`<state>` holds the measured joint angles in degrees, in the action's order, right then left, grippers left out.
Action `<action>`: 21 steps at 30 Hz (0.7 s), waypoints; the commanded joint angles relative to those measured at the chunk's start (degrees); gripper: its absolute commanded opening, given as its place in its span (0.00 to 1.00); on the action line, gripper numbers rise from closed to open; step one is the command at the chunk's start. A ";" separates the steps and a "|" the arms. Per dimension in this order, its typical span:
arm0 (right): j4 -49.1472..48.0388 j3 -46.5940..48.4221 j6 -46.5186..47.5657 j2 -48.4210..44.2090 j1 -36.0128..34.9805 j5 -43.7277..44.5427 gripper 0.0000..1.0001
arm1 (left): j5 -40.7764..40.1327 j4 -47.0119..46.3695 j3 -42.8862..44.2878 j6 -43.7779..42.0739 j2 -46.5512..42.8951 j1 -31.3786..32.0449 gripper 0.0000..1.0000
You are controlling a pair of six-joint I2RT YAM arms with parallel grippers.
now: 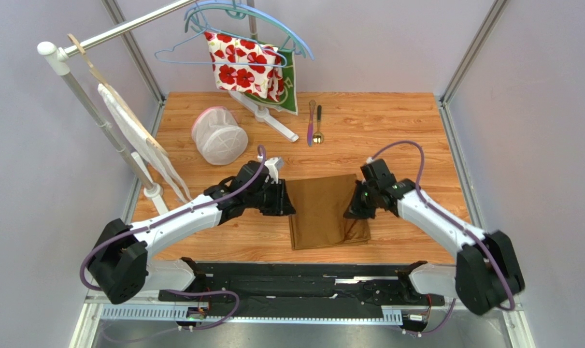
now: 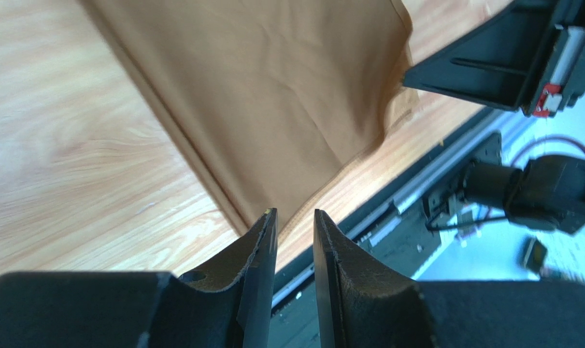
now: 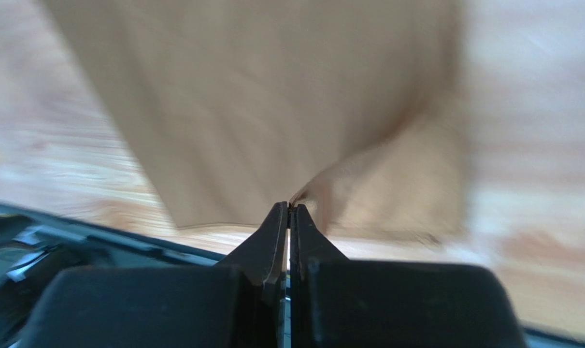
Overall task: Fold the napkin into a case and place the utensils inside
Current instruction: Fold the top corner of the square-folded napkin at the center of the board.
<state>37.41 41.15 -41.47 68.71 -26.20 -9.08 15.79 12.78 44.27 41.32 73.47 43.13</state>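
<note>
The golden-brown napkin lies folded into a rough rectangle on the wooden table between my two arms. My left gripper rests at its left edge, open, with a narrow gap and nothing between the fingertips; the napkin spreads just beyond them. My right gripper sits at the napkin's right edge, shut on a raised fold of the napkin. The utensils lie side by side at the back of the table: a purple-pink knife and a gold-bowled spoon. No case shape shows.
A white and pink mesh basket stands at the back left. A rack holds hangers, a red-flowered cloth and a white bag. The black rail runs along the table's near edge.
</note>
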 commanded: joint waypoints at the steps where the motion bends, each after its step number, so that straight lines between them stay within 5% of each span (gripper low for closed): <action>1: -13.23 11.48 0.78 13.25 -2.88 -10.41 0.00 | -8.05 2.25 -0.76 2.09 -4.65 -0.59 0.34; 10: -16.23 33.37 0.08 36.22 -6.50 -14.21 0.00 | -9.11 3.83 -5.60 3.16 -11.33 -4.99 0.37; 21: -19.13 36.46 -1.42 44.84 -6.59 -16.23 0.00 | -7.18 2.70 -5.86 3.50 -10.81 -5.08 0.37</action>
<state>21.21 75.40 -42.09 111.83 -32.82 -23.55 7.20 16.64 38.24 44.53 62.83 38.17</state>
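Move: The right hand holds the napkin's near-right top corner about 5 cm above the table; the napkin's far-left corner, where that corner is going, lies some 15 cm ahead and 19 cm left. The far-right corner is roughly 16 cm ahead and 2 cm right, the near-left one 7 cm back and 18 cm left. For the empty left hand, the far-left corner is about 16 cm ahead, 2 cm left and 10 cm below. Left and forward in one quick diagonal sweep of roughly 20 cm, the right hand draws the pinched top corner over the napkin towards the far-left corner, rising slightly, then sinking as it slows; the wrist turns slightly counter-clockwise and its left side rises, fingers kept shut. Meanwhile the empty left hand backs off about 5 cm to the left, out of the way. ##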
